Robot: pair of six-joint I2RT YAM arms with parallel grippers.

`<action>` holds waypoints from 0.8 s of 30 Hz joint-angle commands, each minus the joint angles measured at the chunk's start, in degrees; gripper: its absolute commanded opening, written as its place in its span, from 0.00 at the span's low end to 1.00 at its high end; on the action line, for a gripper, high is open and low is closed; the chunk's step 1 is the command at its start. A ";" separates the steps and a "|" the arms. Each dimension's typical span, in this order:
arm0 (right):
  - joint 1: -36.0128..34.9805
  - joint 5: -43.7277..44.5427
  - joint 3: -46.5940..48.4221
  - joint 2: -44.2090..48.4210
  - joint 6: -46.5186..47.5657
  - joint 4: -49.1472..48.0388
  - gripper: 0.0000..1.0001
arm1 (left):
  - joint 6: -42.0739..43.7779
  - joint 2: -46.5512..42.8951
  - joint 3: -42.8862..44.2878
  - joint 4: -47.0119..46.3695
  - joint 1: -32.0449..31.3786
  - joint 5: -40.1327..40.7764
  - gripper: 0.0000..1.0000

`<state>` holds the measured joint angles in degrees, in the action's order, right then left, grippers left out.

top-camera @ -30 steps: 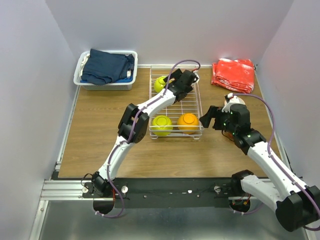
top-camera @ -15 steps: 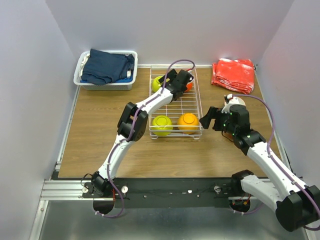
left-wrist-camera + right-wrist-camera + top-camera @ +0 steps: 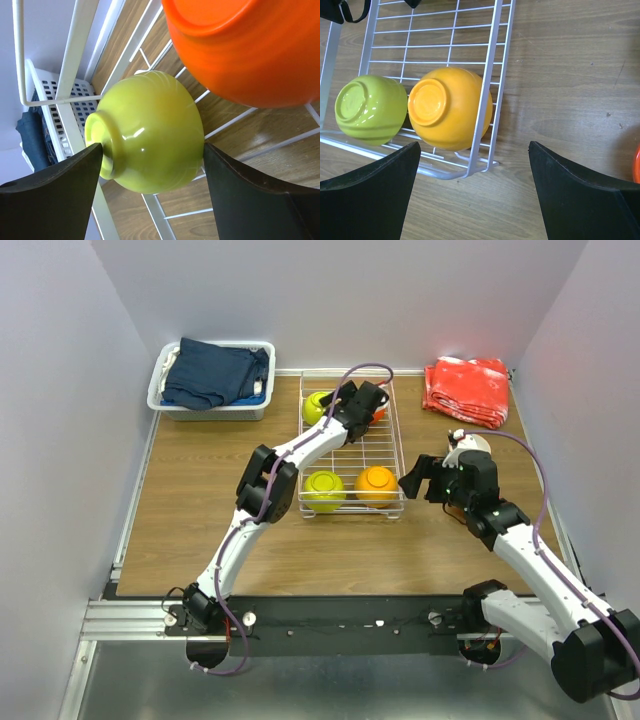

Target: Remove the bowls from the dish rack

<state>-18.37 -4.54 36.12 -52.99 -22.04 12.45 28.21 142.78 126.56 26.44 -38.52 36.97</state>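
Observation:
The white wire dish rack (image 3: 388, 452) stands mid-table. At its back left lies a yellow-green bowl (image 3: 317, 406) on its side, with my left gripper (image 3: 345, 405) around it. In the left wrist view the yellow-green bowl (image 3: 150, 145) sits between the fingers, one pad on its foot and one on its body; my left gripper (image 3: 152, 155) is shut on it. A red-orange bowl (image 3: 250, 45) lies right beside it. At the rack's front lie a second yellow-green bowl (image 3: 370, 110) and an orange bowl (image 3: 450, 107). My right gripper (image 3: 474, 150) hangs open over the rack's front right corner, holding nothing.
A white bin of dark-blue cloth (image 3: 212, 378) stands at the back left and a red cloth (image 3: 467, 388) at the back right. A white round thing (image 3: 470, 443) shows partly behind my right wrist. A red-orange sliver (image 3: 637, 165) sits at the right wrist view's edge.
My left gripper has shifted left along the rack's back and its fingers have narrowed onto the yellow-green bowl. The right arm has barely moved.

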 commanded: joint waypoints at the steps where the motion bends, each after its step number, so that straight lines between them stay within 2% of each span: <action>1: -0.09 -0.56 -1.05 -0.53 -0.54 -1.99 0.97 | 0.53 -0.74 -2.19 0.64 -0.50 1.79 0.58; 9: -0.17 -0.74 -0.88 0.08 -0.72 -2.08 0.97 | -2.54 -6.90 -4.13 -1.30 -1.64 1.53 0.40; 17: -0.17 -1.35 -0.35 -0.01 -0.90 -2.52 0.97 | -10.96 -13.57 -5.71 0.46 -1.82 -1.28 0.22; 22: -0.17 -2.05 0.27 -0.36 -0.90 -2.78 0.97 | -14.76 -16.13 -6.86 -0.07 -1.64 -4.63 0.18; 23: -0.17 -2.23 0.27 -0.36 -0.98 -2.78 0.97 | -14.67 -15.87 -6.77 -0.24 -1.64 -4.19 0.20; 24: -0.17 -2.32 0.18 -0.18 -0.98 -2.78 0.97 | -13.98 -15.61 -6.68 -0.33 -1.64 -3.75 0.26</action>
<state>-18.37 -5.48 36.03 -53.30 -22.46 11.31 17.23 128.57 120.36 26.17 -40.14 34.87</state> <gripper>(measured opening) 0.968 0.189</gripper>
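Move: The far yellow-green bowl sits between the left hand's open fingers, its middle about 2 cm ahead, 2 cm to the left and 2 cm below. The far orange-red bowl stands some 9 cm to that hand's right and 1 cm ahead; the near yellow-green bowl is about 17 cm back and 3 cm left, both also about 2 cm lower. From the right hand, the far yellow-green bowl lies some 16 cm ahead, 20 cm left and 9 cm below. Up, after only a small draw back, the left hand climbs about 9.5 cm, ending some 3 cm farther back, and comes away from the far yellow-green bowl that its fingers straddle at the start. It rolls roughly 15 degrees, left side down, while the fingers close nearly shut on nothing. ##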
